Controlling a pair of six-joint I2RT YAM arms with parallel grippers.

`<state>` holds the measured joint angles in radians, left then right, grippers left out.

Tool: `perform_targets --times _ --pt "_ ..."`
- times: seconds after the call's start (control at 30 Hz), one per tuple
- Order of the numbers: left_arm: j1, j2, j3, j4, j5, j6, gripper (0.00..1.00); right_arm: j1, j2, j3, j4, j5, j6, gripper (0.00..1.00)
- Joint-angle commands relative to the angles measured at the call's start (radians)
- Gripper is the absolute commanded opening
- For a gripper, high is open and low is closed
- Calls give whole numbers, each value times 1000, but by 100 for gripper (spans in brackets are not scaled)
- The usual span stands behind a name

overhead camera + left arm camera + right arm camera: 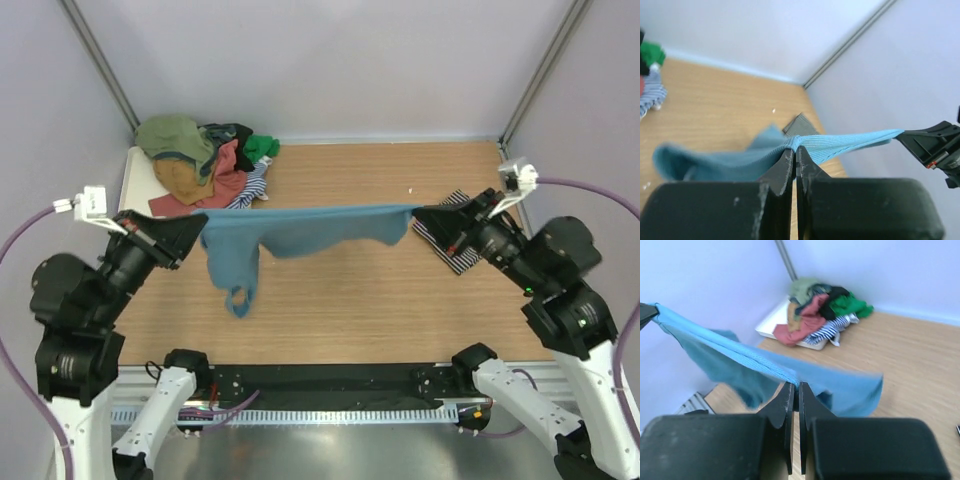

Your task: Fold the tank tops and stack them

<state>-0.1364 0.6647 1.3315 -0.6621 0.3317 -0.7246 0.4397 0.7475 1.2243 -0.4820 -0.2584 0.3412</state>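
A teal-blue tank top [290,232] hangs stretched in the air between my two grippers, one side edge pulled taut and its straps drooping toward the table at the left. My left gripper [203,225] is shut on one end of it [796,143]. My right gripper [418,213] is shut on the other end [796,382]. A folded black-and-white striped tank top [452,245] lies flat on the table under my right gripper. The other tank tops sit in a mixed heap [205,160] at the back left, also seen in the right wrist view [817,310].
The heap rests on a white tray [140,180] in the back left corner. Metal frame posts [100,60] and pale walls close in the wooden table [380,300] at the back and sides.
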Motion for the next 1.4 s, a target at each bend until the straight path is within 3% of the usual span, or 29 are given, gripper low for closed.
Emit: perform_targets --times 0.0,0.1,0.17,0.33,0.5,0.57,0.67,0.83,0.93,1.0,1.03,1.1,1.13,1.2,1.27,1.37 --pt "8 -19 32 50 18 7 0 -2 -23 49 37 -65 -13 1" --pt "8 12 41 82 23 -22 0 -1 35 102 -6 -44 -16 1" --pt "8 67 26 119 32 -53 0 -1 82 121 -52 46 -10 1" --pt "8 277 -133 200 75 -111 0 -1 371 138 -182 299 27 1" --pt "0 504 -438 519 55 -177 0 -42 545 -35 -16 378 68 1" --pt "-15 577 -483 640 24 -187 0 -76 648 -46 19 363 81 1" --pt "-48 783 -457 725 -22 -176 0 -134 784 -23 92 335 88 1" --pt "-66 1129 -241 777 -8 -180 0 -173 1010 159 105 367 79 1" --pt "-66 1261 -88 763 4 -176 0 -188 1156 314 65 416 78 1" --pt "-66 1309 13 739 -13 -159 6 -202 1231 435 21 456 96 1" --pt "-66 1340 43 713 -20 -147 21 -205 1288 470 14 468 104 2" --pt "-66 1354 106 676 -37 -115 35 -211 1323 547 -3 472 114 10" --pt "-68 1356 119 665 -46 -102 49 -211 1329 560 -12 485 120 38" --pt "-71 1320 117 602 -97 -64 61 -211 1304 526 5 502 130 51" --pt "-78 1256 91 552 -132 -35 79 -211 1233 438 32 513 134 55" --pt "-95 1173 36 470 -216 17 89 -213 1111 300 62 507 144 55"
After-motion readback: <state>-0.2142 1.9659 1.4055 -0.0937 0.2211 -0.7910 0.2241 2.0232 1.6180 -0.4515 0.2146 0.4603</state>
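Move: Each hand still pinches an edge of the blue tank top, held stretched between them. Its laying spot on the table is about 32 cm ahead of the left hand, 8 cm to its right and some 41 cm below. For the right hand, that spot is roughly 30 cm ahead, 6 cm right and 39 cm below. The striped cloth lies about 33 cm ahead of the left hand, 2 cm left; the folded striped top is some 20 cm ahead of the right hand and 21 cm to its right. Drawing back and up a few centimetres first, both arms then swing the held blue tank top forward and down to the table's far side, ending some 30 cm farther out and over 30 cm lower. The fingers tip from level to steeply downward, the right hand's also turning clockwise to face forward, and near the end both grippers open and let go of the cloth. ##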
